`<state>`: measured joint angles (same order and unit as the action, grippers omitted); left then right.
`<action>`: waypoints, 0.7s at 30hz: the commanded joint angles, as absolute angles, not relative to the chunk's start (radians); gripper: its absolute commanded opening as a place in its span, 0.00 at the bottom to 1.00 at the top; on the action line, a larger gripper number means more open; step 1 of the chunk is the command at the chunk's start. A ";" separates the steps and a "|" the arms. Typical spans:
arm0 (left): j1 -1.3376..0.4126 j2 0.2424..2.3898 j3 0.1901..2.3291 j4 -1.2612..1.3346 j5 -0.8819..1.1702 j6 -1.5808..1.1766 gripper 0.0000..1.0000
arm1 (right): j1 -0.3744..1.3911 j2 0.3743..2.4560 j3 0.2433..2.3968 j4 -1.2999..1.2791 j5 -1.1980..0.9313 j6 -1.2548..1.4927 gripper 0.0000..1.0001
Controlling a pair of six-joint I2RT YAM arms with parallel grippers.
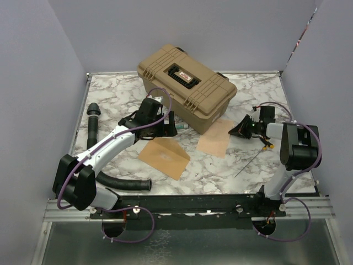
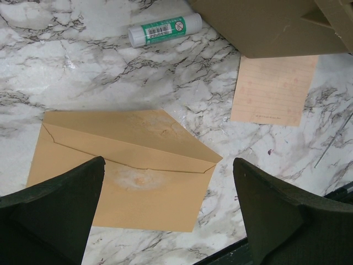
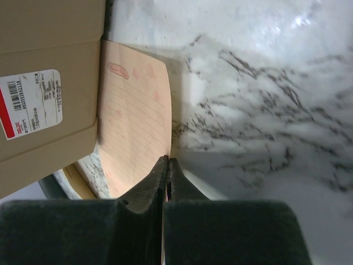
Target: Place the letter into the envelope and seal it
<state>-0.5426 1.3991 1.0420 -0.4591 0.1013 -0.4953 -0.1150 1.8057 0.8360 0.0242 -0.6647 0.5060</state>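
Observation:
The kraft-brown envelope (image 1: pixel 164 156) lies flat on the marble table, flap side up. My left gripper (image 1: pixel 164 122) hovers above it, wide open with nothing in it; in the left wrist view the envelope (image 2: pixel 132 182) shows between and below the left gripper (image 2: pixel 168 163) fingers. The pale pinkish letter (image 1: pixel 215 138) lies right of the envelope, against the tan case. My right gripper (image 1: pixel 237 131) is at its right edge. Seen from the right wrist, the right gripper (image 3: pixel 167 160) is shut on the edge of the letter (image 3: pixel 135 127), which curves up slightly there. The letter (image 2: pixel 274 88) also shows in the left wrist view.
A tan hard case (image 1: pixel 187 85) stands at the back centre. A glue stick (image 2: pixel 164 28) lies near the case's front left. A black hose (image 1: pixel 92 124) runs along the left side. A thin rod (image 1: pixel 248 164) lies right of the letter.

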 commanded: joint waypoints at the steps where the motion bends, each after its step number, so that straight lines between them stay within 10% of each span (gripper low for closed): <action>1: -0.538 1.376 1.067 -0.432 0.115 -0.492 0.99 | -0.116 1.671 0.807 -0.082 -0.521 0.536 0.00; 21: -0.538 1.549 1.456 -0.336 0.247 -0.564 0.99 | -0.115 1.066 1.013 -0.532 -0.173 0.580 0.00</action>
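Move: The letter's near-right long edge is in the right hand's shut fingertips, its middle about 7 cm to the left and 1 cm back, flat on the table a centimetre or two below. The toolbox stands some 19 cm ahead and 21 cm left, its middle about 8 cm higher; the yellow-black driver lies 12 cm back and 11 cm right, the envelope 12 cm back and 32 cm left. From the left hand the letter is about 20 cm right, level ahead, 13 cm lower. The right fingers, shut on the letter's edge at the outset, come free of it and stay closed as the hand climbs nearly 19 cm, drifting right about 6 cm and slightly back, the wrist turning clockwise and tipping up, some 30 degrees in all. The left hand, empty and wide open, rises from above the envelope by about 12 cm, going forward and right over the toolbox's near side. ##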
